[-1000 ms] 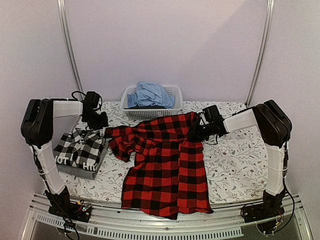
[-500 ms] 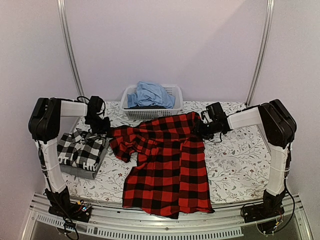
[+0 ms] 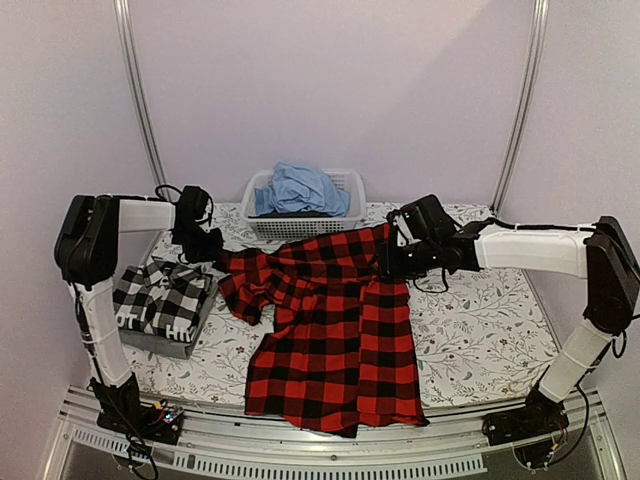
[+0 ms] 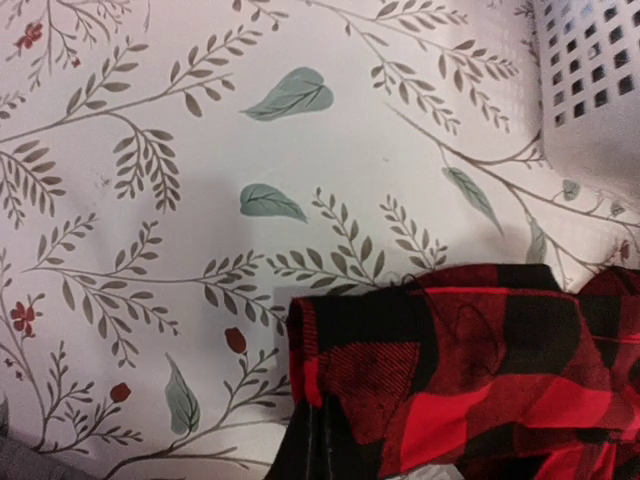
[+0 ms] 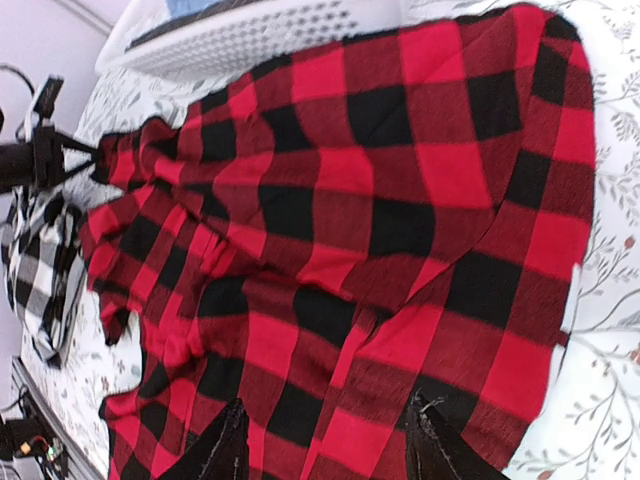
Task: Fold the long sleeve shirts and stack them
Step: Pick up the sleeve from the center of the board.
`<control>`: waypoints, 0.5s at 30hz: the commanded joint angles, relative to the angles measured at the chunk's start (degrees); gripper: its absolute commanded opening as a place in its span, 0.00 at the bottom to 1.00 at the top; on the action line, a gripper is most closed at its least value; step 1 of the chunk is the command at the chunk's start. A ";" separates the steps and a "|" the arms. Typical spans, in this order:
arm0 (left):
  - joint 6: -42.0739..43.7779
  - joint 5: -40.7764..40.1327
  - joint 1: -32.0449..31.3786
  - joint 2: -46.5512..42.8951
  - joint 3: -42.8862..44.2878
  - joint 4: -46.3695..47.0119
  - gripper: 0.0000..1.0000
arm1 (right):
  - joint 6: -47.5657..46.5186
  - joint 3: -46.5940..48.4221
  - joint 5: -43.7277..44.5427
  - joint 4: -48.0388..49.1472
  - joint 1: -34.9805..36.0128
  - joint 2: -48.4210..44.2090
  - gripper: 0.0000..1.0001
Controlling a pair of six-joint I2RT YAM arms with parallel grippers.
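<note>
The red-and-black flannel shirt [image 3: 340, 330] lies spread down the middle of the table, one sleeve bunched out to the left. My left gripper [image 3: 207, 247] sits at that sleeve's end and is shut on the cloth; the left wrist view shows the cuff edge [image 4: 310, 350] right at the jaws. The right gripper [image 3: 392, 262] hovers over the shirt's upper right part, open, its dark fingertips [image 5: 225, 450] apart above the flannel [image 5: 400, 200] with nothing between them. A folded black-and-white check shirt [image 3: 160, 298] rests on a dark grey folded one [image 3: 165, 345] at the left.
A white plastic basket [image 3: 350, 185] holding blue cloth [image 3: 298, 188] stands at the back centre, close behind the flannel's collar end; its wall [image 4: 595, 90] shows in the left wrist view. The floral tablecloth [image 3: 480, 320] covers the table. The flannel's hem hangs over the near edge.
The left gripper has closed on the sleeve end. The right arm has risen higher over the table, its gripper shifting slightly left over the shirt with its jaws wider apart.
</note>
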 commanded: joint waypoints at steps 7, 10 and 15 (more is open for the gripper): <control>3.02 -1.31 -4.99 -16.38 1.99 1.90 0.00 | 6.84 -11.89 8.70 -10.46 18.11 -9.04 0.52; 3.91 -1.51 -8.72 -20.84 1.33 2.67 0.00 | 11.08 -15.26 9.56 -12.16 22.63 -9.96 0.52; 5.77 -0.42 -14.55 -26.74 1.40 4.27 0.00 | 18.43 -21.21 9.48 -14.23 29.25 -11.27 0.52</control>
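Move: The left fingers already pinch the sleeve's end, low over the table. From there the laundry basket stands about 21 cm right and 12 ahead, and the folded stack about 12 cm left and 10 back. For the open right hand, the shirt's lower hem area lies some 22 cm back, 1 cm right and 12 below; the shirt's shoulder is about 11 cm ahead, level sideways and 12 below. Left hand hauls the still-pinched sleeve 20 cm up and right; right hand, open, sweeps back-down towards the hem. ##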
